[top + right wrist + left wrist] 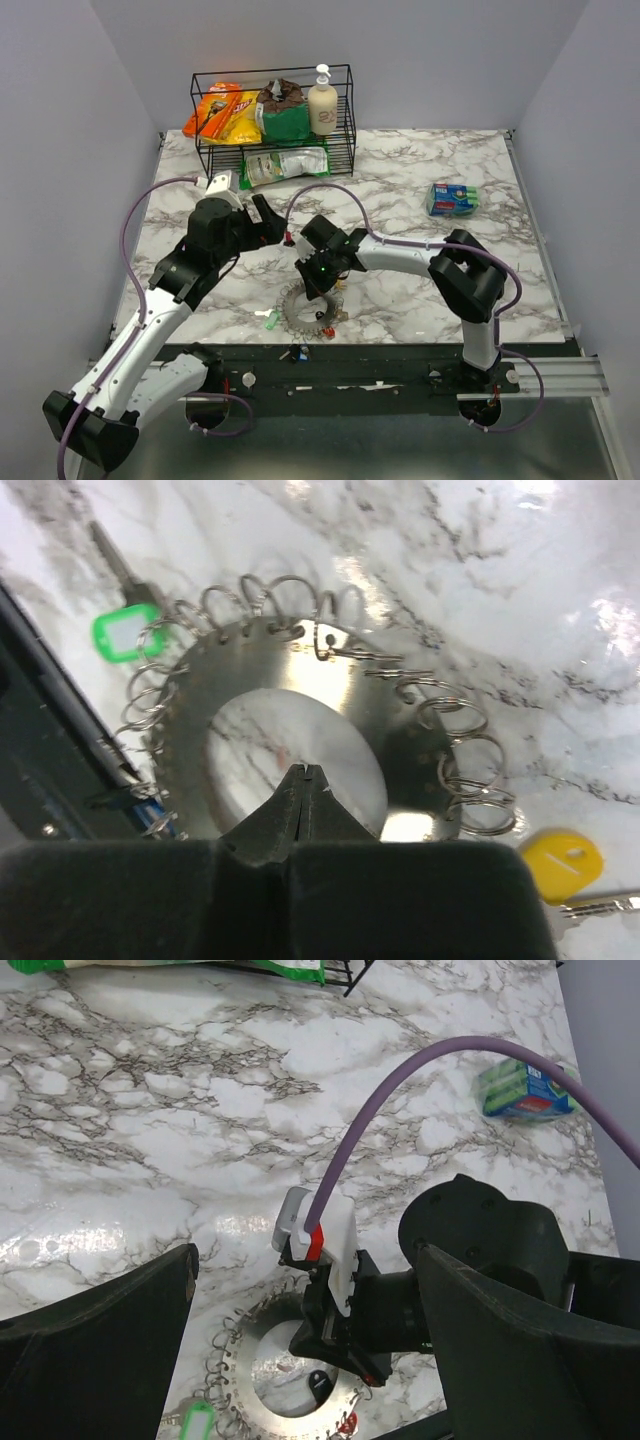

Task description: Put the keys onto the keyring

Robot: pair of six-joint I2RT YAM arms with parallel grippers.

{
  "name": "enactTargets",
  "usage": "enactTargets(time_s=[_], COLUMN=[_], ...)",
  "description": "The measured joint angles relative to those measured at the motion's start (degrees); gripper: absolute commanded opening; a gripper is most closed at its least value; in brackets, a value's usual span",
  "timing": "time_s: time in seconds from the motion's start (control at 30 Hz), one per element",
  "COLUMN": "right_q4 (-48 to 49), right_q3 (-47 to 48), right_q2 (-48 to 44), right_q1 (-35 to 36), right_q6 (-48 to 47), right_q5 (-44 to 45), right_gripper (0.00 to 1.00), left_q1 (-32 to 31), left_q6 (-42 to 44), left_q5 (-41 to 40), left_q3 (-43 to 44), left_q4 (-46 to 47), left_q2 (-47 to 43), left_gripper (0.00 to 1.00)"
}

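The keyring (pixel 300 318), a flat grey toothed disc with small wire loops round its rim, lies near the table's front edge. My right gripper (pixel 312 288) hangs over its central hole. In the right wrist view that gripper (pixel 305 771) is shut, with nothing seen between the tips, just above the keyring (pixel 405 745). A green key (pixel 125 635), a yellow key (pixel 562 860) and a blue key (pixel 150 815) lie at the rim. My left gripper (pixel 272 225) is open and empty, up and left of the ring. In its own view the left gripper (pixel 305 1260) looks down on the keyring (pixel 235 1385), a green key (pixel 195 1425) and a red key (pixel 348 1422).
A black wire basket (pixel 345 110) with snack bags and a soap bottle (pixel 322 103) stands at the back. A green packet (pixel 285 165) lies before it. A sponge pack (pixel 452 199) sits at the right. The right arm's purple cable (pixel 400 1090) arches across the left wrist view.
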Motion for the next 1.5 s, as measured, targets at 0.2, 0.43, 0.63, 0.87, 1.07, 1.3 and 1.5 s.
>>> enactTargets(time_s=[0.2,0.43,0.63,0.87,1.07,1.3,1.5], right_q4=[-0.7,-1.1,-1.6,-1.7,-2.2,-2.5,-3.0], right_q3=[0.0,1.0,2.2,3.3,4.4,4.9,5.8], right_q2=[0.9,1.0,1.7,2.3,2.9,3.1,3.7], right_q1=[0.8,1.5,1.7,1.7,1.7,0.2,-1.2], right_q6=[0.8,1.9,4.0,5.5,6.0,6.8,7.1], right_q5=[6.8,12.5,16.6,20.6,23.2,24.2,24.5], right_gripper=[0.01,0.00,0.00,0.00,0.00,0.00,0.00], left_q1=[3.8,4.4,4.5,4.8,4.9,4.9,4.9], left_q6=[-1.2,-1.6,-1.6,-1.6,-1.6,-1.6,-1.6], left_q5=[5.3,7.7,8.2,8.3,8.3,8.4,8.4], left_q3=[0.0,0.0,0.0,-0.2,-1.1,-2.2,-3.2], left_q4=[-0.8,-1.3,-1.3,-1.3,-1.4,-1.4,-1.3], left_q2=[-0.7,0.0,0.3,0.4,0.5,1.0,1.8], left_gripper=[0.99,0.99,0.99,0.99,0.99,0.99,0.99])
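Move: The right hand's closed fingertips are over the keyring's hole. The keyring's middle lies about 3 cm back and 1 cm left of them, some 2 cm lower. From the fingertips, the yellow key is about 5 cm ahead and 8 cm right, the green key 7 cm back and 11 cm left, and the red key 12 cm back and 5 cm right. From the high left hand, the keyring is roughly 12 cm back, 9 cm right and 24 cm down. With closed fingertips inside the keyring's hole, the right hand pushes the far inner edge forward: first down just over 1 cm, then level, about 8 cm forward in all and 3 cm right, its wrist turning some 20 degrees clockwise as the fingers steepen. The left hand, wide open, sinks about 4 cm, mostly late on. ##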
